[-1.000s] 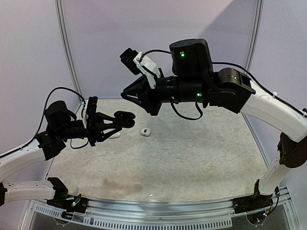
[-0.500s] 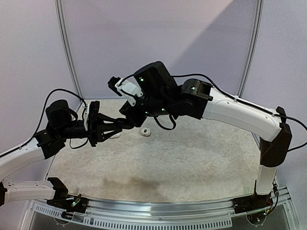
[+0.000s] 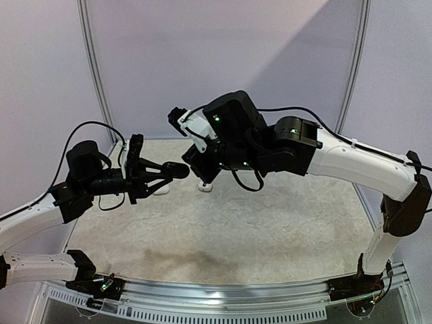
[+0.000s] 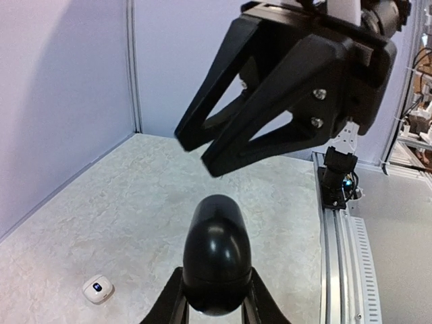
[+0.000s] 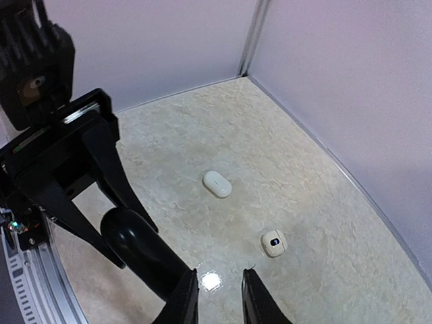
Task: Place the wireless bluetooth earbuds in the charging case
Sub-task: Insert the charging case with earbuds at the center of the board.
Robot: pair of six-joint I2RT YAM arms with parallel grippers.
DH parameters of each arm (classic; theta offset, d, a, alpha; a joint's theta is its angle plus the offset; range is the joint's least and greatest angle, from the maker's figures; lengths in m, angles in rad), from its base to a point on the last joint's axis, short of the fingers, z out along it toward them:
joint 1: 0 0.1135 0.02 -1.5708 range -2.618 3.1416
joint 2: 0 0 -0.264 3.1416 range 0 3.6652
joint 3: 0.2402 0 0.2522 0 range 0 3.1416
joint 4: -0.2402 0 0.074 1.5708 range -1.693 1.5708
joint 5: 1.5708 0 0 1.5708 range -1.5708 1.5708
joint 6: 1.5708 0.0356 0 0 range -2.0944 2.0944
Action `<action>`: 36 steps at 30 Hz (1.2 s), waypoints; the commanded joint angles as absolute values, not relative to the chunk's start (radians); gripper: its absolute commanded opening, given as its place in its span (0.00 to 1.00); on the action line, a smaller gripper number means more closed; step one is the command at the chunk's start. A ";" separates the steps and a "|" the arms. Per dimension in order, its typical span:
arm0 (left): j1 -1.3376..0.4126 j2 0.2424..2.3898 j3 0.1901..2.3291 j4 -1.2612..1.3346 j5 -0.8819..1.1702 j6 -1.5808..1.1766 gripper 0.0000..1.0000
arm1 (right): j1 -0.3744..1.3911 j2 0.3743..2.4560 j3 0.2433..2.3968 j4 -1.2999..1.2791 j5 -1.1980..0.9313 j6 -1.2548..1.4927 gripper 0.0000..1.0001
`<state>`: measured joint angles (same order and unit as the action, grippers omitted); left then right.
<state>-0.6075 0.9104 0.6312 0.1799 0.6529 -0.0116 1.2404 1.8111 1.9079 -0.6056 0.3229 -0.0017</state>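
Note:
My left gripper (image 4: 216, 287) is shut on a glossy black pebble-shaped charging case (image 4: 217, 260), held above the table with its rounded end pointing away; the same case (image 3: 178, 171) shows in the top view. My right gripper (image 5: 219, 287) hangs just above and beyond it, its jaws a narrow gap apart with only bare table between them. The black case (image 5: 135, 243) lies just left of the right gripper's left finger. From the left wrist the right gripper (image 4: 202, 152) hovers over the case's tip. No earbuds show in any view.
A white oval case (image 5: 217, 183) and a small squarish white case with a dark window (image 5: 273, 243) lie on the mottled table (image 5: 304, 196). The small one (image 4: 98, 289) also shows by the left wall. A metal rail (image 4: 337, 250) runs along the table edge.
The right arm has swung down until its gripper hangs close over the black case, and its jaws have parted slightly. The left gripper keeps the case, at about the same height.

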 commanded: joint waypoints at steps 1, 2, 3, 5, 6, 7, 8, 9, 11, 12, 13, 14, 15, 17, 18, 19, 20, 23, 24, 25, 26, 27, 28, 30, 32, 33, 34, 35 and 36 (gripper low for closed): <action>-0.597 0.926 0.631 0.146 0.555 -0.130 0.00 | 1.184 1.702 1.822 -0.628 0.447 0.098 0.25; -0.594 0.932 0.636 0.123 0.525 -0.135 0.00 | 1.164 1.683 1.794 -0.633 0.463 0.130 0.25; -0.588 0.942 0.651 0.093 0.502 -0.128 0.00 | 1.143 1.670 1.764 -0.639 0.470 0.158 0.26; -0.579 0.984 0.712 -0.049 0.500 -0.062 0.00 | 1.075 1.637 1.697 -0.658 0.464 0.268 0.28; -0.578 1.015 0.757 -0.129 0.501 -0.018 0.00 | 1.048 1.621 1.661 -0.668 0.456 0.307 0.28; -0.575 1.057 0.806 -0.213 0.499 0.024 0.00 | 1.022 1.603 1.619 -0.672 0.448 0.364 0.28; -0.568 1.105 0.863 -0.291 0.495 0.059 0.00 | 0.997 1.591 1.577 -0.677 0.442 0.394 0.29; -0.559 1.167 0.942 -0.373 0.495 0.081 0.00 | 0.974 1.575 1.536 -0.677 0.438 0.430 0.31; -0.530 1.296 1.064 -0.518 0.524 0.099 0.00 | 0.932 1.541 1.459 -0.678 0.439 0.489 0.36; -0.516 1.361 1.119 -0.586 0.543 0.096 0.00 | 0.916 1.527 1.421 -0.679 0.443 0.516 0.38; -0.503 1.420 1.178 -0.645 0.562 0.092 0.00 | 0.902 1.507 1.386 -0.678 0.449 0.533 0.41; -0.492 1.484 1.231 -0.707 0.577 0.087 0.00 | 0.892 1.483 1.352 -0.679 0.453 0.554 0.45; -0.482 1.543 1.275 -0.756 0.584 0.073 0.00 | 0.882 1.468 1.320 -0.681 0.455 0.565 0.47; -0.465 1.683 1.354 -0.854 0.605 0.040 0.00 | 0.871 1.437 1.254 -0.673 0.456 0.593 0.51; -0.458 1.746 1.389 -0.897 0.621 0.019 0.00 | 0.869 1.416 1.228 -0.663 0.456 0.599 0.53; -0.457 1.805 1.418 -0.935 0.649 0.005 0.00 | 0.868 1.401 1.209 -0.652 0.454 0.606 0.54; -0.456 1.858 1.437 -0.957 0.676 -0.025 0.00 | 0.868 1.391 1.190 -0.644 0.451 0.609 0.55; -0.453 1.970 1.453 -0.927 0.731 -0.069 0.00 | 0.867 1.375 1.168 -0.646 0.451 0.622 0.57; -0.452 1.993 1.446 -0.901 0.724 -0.074 0.00 | 0.867 1.376 1.168 -0.652 0.448 0.626 0.58; -0.450 2.012 1.439 -0.873 0.709 -0.081 0.00 | 0.867 1.379 1.170 -0.658 0.448 0.629 0.59; -0.447 2.024 1.427 -0.846 0.699 -0.094 0.00 | 0.868 1.383 1.172 -0.664 0.446 0.632 0.59; -0.444 2.035 1.415 -0.819 0.694 -0.109 0.00 | 0.868 1.385 1.174 -0.670 0.446 0.636 0.60; -0.443 2.042 1.406 -0.802 0.693 -0.123 0.00 | 0.868 1.388 1.177 -0.673 0.445 0.639 0.61; -0.442 2.048 1.388 -0.776 0.690 -0.138 0.08 | 0.867 1.393 1.182 -0.679 0.444 0.646 0.63; -0.438 2.043 1.372 -0.761 0.671 -0.148 0.28 | 0.868 1.396 1.183 -0.680 0.448 0.657 0.67; -0.436 2.041 1.369 -0.761 0.660 -0.150 0.39 | 0.867 1.397 1.183 -0.681 0.452 0.659 0.71; -0.433 2.038 1.368 -0.763 0.649 -0.151 0.47 | 0.867 1.400 1.184 -0.682 0.455 0.662 0.76; -0.431 2.032 1.367 -0.767 0.636 -0.153 0.53 | 0.865 1.403 1.187 -0.684 0.457 0.662 0.81; -0.429 2.025 1.367 -0.772 0.623 -0.154 0.59 | 0.859 1.405 1.189 -0.687 0.450 0.665 0.87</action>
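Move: The black charging case, still in the left fingers, is bound for bare board about 10 cm ahead of the left hand and 27 cm below, practically no distance sideways. The cream case lies some 19 cm ahead, 5 cm right, and the white case about 17 cm ahead, 8 cm left, both on the board. From the empty right hand, the landing spot is roughly 6 cm ahead, 3 cm left and 31 cm below. The black case is carried down by the left hand about 26 cm and forward some 11 cm to the board's middle, the wrist tipping from level to steeply downward; once low, the hand stops and its fingers open. The empty right hand backs off to its right about 24 cm, sinking 14 cm and going forward 7 cm, turning clockwise and opening wide. ##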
